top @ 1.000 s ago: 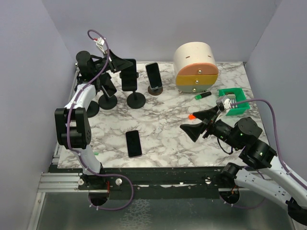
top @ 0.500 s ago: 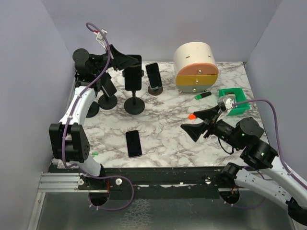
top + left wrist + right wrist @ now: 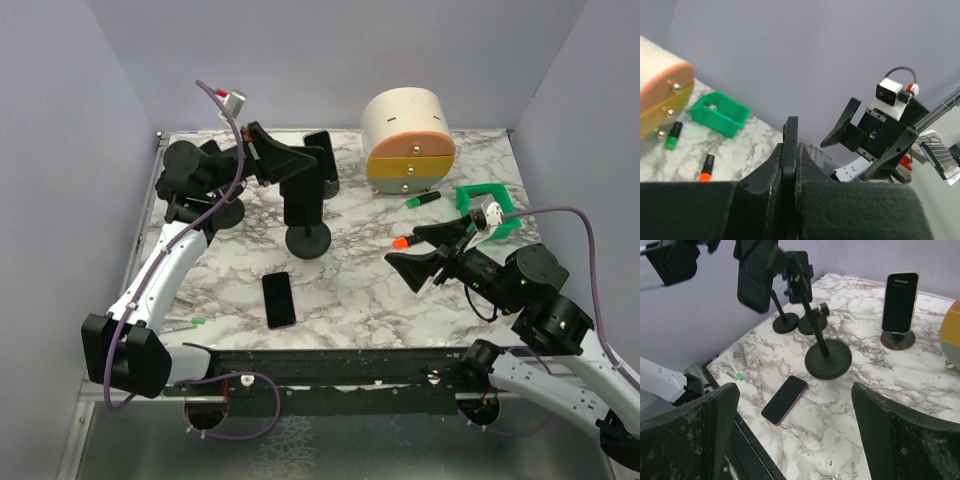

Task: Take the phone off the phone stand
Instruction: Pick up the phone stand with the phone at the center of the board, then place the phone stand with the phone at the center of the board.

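A black phone (image 3: 303,203) is clamped in a black phone stand whose round base (image 3: 308,241) is at mid-table. My left gripper (image 3: 310,165) is shut on the phone's upper part. In the left wrist view the phone's thin edge (image 3: 790,127) sticks up between the pressed fingers (image 3: 812,167). The right wrist view shows the phone (image 3: 756,282) at the top of the tilted pole, above the base (image 3: 829,359). My right gripper (image 3: 405,250) hovers open at the right, apart from the stand, with nothing between its fingers.
Another phone (image 3: 279,299) lies flat near the front edge. Behind are a phone on a small round stand (image 3: 900,302) and two black stands (image 3: 786,322). A cream drawer box (image 3: 408,140), a green bin (image 3: 487,210) and two markers (image 3: 422,200) sit at the right.
My left arm has swung right and forward with the phone. The stand came along, its base shifting from the back left toward mid-table. The right gripper barely moved.
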Controlling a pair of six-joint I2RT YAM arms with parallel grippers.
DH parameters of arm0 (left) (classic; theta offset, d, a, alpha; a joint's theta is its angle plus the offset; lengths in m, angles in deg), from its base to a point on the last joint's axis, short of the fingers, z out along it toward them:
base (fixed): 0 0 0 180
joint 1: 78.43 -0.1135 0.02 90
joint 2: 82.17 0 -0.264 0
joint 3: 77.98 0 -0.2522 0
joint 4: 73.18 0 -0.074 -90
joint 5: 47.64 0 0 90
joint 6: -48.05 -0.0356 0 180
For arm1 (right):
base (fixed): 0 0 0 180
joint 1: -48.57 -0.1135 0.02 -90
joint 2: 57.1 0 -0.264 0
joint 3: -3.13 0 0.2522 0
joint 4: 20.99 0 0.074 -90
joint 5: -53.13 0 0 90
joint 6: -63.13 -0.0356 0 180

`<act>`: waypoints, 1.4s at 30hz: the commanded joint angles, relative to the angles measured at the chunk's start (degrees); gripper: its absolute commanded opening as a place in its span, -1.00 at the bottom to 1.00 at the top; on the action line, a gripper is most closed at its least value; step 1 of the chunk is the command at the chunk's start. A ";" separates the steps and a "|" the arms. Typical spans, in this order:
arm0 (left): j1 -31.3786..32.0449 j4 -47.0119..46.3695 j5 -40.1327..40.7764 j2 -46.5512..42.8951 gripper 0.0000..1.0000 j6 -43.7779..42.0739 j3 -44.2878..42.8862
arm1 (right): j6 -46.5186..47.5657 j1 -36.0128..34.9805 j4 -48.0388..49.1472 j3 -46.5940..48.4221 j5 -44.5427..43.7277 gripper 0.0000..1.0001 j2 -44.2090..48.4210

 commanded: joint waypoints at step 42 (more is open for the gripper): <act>34.72 -4.41 36.73 1.80 -1.00 -17.42 10.39 | 0.39 -0.02 -7.18 0.15 -17.54 0.99 5.10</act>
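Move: Below the left hand, which already holds the phone stand aloft by its phone, the clear spot at the board's centre lies about 12 cm to the right, about level fore-and-aft and some 42 cm down. The loose phone lies about 4 cm back and 7 cm left of the hand; the orange marker is 12 cm ahead and 28 cm right, both at board height. From the right hand the same spot is about 13 cm ahead, 9 cm left and 32 cm down. Carrying the phone stand right and down towards the board's centre, the left hand travels about 15 cm right, 11 cm down and 5 cm back, then steadies there, its closed fingers keeping their pinch on the phone. The open, empty right hand shifts some 5 cm right and swings clockwise, rising slightly before it sinks again. ##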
